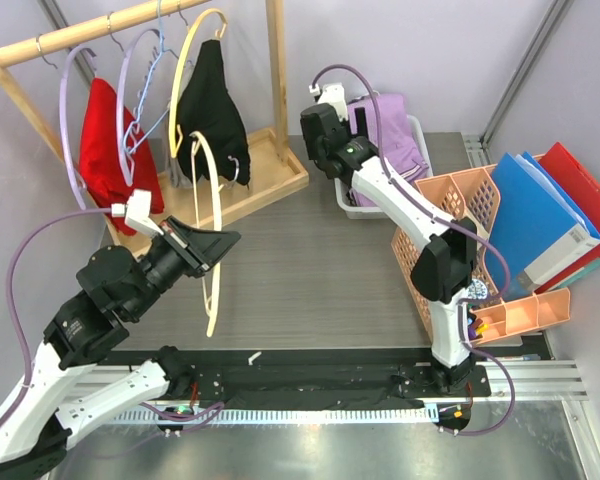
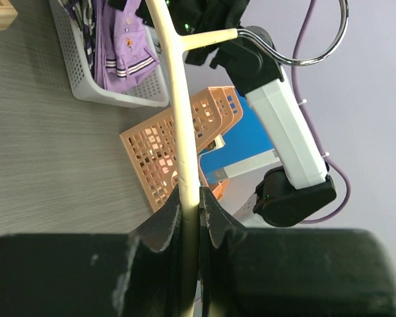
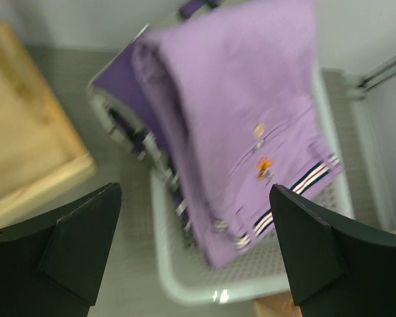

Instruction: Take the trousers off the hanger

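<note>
The lilac trousers (image 1: 390, 135) (image 3: 251, 119) lie folded in a grey basket (image 1: 352, 207) (image 3: 185, 281) at the back of the table, on top of a darker purple patterned garment (image 3: 122, 92). My right gripper (image 1: 322, 128) (image 3: 193, 191) hovers just above them, open, with nothing between its fingers. My left gripper (image 1: 218, 242) (image 2: 198, 198) is shut on the bar of a bare cream hanger (image 1: 216, 295) (image 2: 178, 119), held in the air over the middle of the table. No garment hangs on this hanger. The same trousers (image 2: 129, 46) show in the left wrist view.
A wooden rack (image 1: 250, 180) at the back left carries a red garment (image 1: 105, 150), a black garment (image 1: 212, 110) and several hangers. Orange baskets (image 1: 450, 225) and blue and red folders (image 1: 545, 215) stand on the right.
</note>
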`<state>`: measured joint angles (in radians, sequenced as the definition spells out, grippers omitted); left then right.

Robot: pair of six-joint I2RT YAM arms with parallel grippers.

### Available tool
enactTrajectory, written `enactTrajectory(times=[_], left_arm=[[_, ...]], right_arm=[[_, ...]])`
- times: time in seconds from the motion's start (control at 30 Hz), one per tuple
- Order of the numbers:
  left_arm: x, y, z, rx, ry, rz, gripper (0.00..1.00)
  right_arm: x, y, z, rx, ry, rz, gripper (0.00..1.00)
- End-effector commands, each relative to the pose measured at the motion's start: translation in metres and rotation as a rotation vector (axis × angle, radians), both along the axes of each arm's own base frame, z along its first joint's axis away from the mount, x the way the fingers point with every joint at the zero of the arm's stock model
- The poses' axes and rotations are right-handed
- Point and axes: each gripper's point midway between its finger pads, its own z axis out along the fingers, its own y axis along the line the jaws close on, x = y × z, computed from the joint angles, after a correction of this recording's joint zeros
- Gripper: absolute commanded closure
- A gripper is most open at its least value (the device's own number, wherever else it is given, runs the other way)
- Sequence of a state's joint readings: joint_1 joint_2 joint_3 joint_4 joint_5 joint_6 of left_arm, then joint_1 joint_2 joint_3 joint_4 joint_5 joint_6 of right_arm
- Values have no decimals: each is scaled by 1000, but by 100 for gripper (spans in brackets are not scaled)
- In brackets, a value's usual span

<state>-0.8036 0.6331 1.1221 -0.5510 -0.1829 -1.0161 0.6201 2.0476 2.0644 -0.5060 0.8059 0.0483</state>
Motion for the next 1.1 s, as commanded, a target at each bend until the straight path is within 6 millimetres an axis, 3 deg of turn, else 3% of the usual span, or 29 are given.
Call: enactTrajectory(times=[0.0, 0.13, 0.17, 0.23, 0.27, 0.3, 0.33, 0.37, 0.4, 0.43, 0.47, 0.53, 0.57, 0.63, 0.67, 0.73, 0.77, 0.8, 0.9, 0.97, 1.0, 1.03, 1.07], left_arm=[[3, 12, 11, -61, 3, 67, 100], [8, 14, 7, -88, 16, 98, 100], [10, 13, 7, -92, 15, 104, 100], [14, 14, 6, -91, 14, 121, 100], [17, 11, 5, -88, 16, 124, 100], [20, 9, 6, -88, 16, 127, 100], [22, 7, 6, -91, 16, 127, 100], [26, 4, 6, -92, 15, 129, 100], [28, 2, 7, -93, 12, 130, 100], [31, -1, 6, -93, 14, 132, 100], [33, -4, 9, -104, 7, 128, 100], [41, -12, 5, -98, 17, 127, 100], [43, -15, 9, -112, 9, 127, 100], [48, -25, 7, -115, 15, 109, 100], [49, -28, 11, -132, 7, 103, 100], [54, -33, 5, -151, 31, 105, 100], [55, -35, 8, -172, 23, 101, 100], [56, -36, 9, -187, 22, 100, 100], [59, -40, 9, -214, 29, 98, 100], [60, -41, 10, -221, 31, 103, 100], [61, -41, 10, -221, 31, 106, 100], [62, -40, 10, -222, 29, 112, 100], [62, -39, 10, -225, 27, 115, 100]], right_arm=[[-64, 34, -5, 215, 202, 152, 0], [-127, 78, -17, 490, 383, 384, 0], [-163, 93, -22, 594, 477, 498, 0], [-196, 116, -16, 711, 527, 643, 0], [-217, 115, -36, 744, 596, 650, 0], [-240, 122, -13, 815, 582, 755, 0], [-260, 125, -11, 841, 606, 803, 0], [-277, 122, -28, 854, 666, 815, 1], [-300, 123, -11, 903, 670, 887, 0], [-313, 122, -11, 912, 683, 914, 0], [-334, 124, -23, 908, 730, 937, 0], [-361, 124, 2, 976, 685, 1033, 0], [-381, 125, -1, 985, 698, 1070, 0], [-395, 126, 37, 1080, 548, 1153, 2], [-405, 127, 32, 1103, 542, 1168, 6], [-411, 128, 66, 1221, 411, 1231, 10], [-409, 129, 61, 1242, 394, 1213, 14], [-413, 131, 77, 1285, 330, 1255, 16], [-410, 138, 83, 1320, 246, 1222, 23], [-397, 146, 84, 1277, 178, 1145, 36], [-393, 148, 75, 1216, 182, 1101, 41], [-399, 155, 71, 1169, 182, 1079, 43], [-398, 156, 87, 1153, 141, 1063, 43]])
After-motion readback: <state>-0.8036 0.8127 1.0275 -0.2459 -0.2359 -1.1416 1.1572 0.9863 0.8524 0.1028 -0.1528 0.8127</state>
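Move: Hanging from the left hand's closed fingers is the empty cream hanger; from the open right hand it lies about 32 cm back, 23 cm to the left and some 10 cm higher. The basket with the purple trousers is under the right hand, about 2 cm ahead, 4 cm right and 20 cm down; the orange organizer stands 22 cm back and 17 cm right of that hand. The black trousers hang some 30 cm ahead of the left hand, 5 cm left and 15 cm lower. Leaving the basket, the right hand sweeps about 40 cm back and 15 cm left towards the lower part of the hanger, dipping first, then rising, while its wrist rolls and swings counter-clockwise until the fingers point left; they start narrowing from wide open, still short of the hanger. The left keeps its pinch and, after a slight lift, carries the hanger about 5 cm forward and as much right. ##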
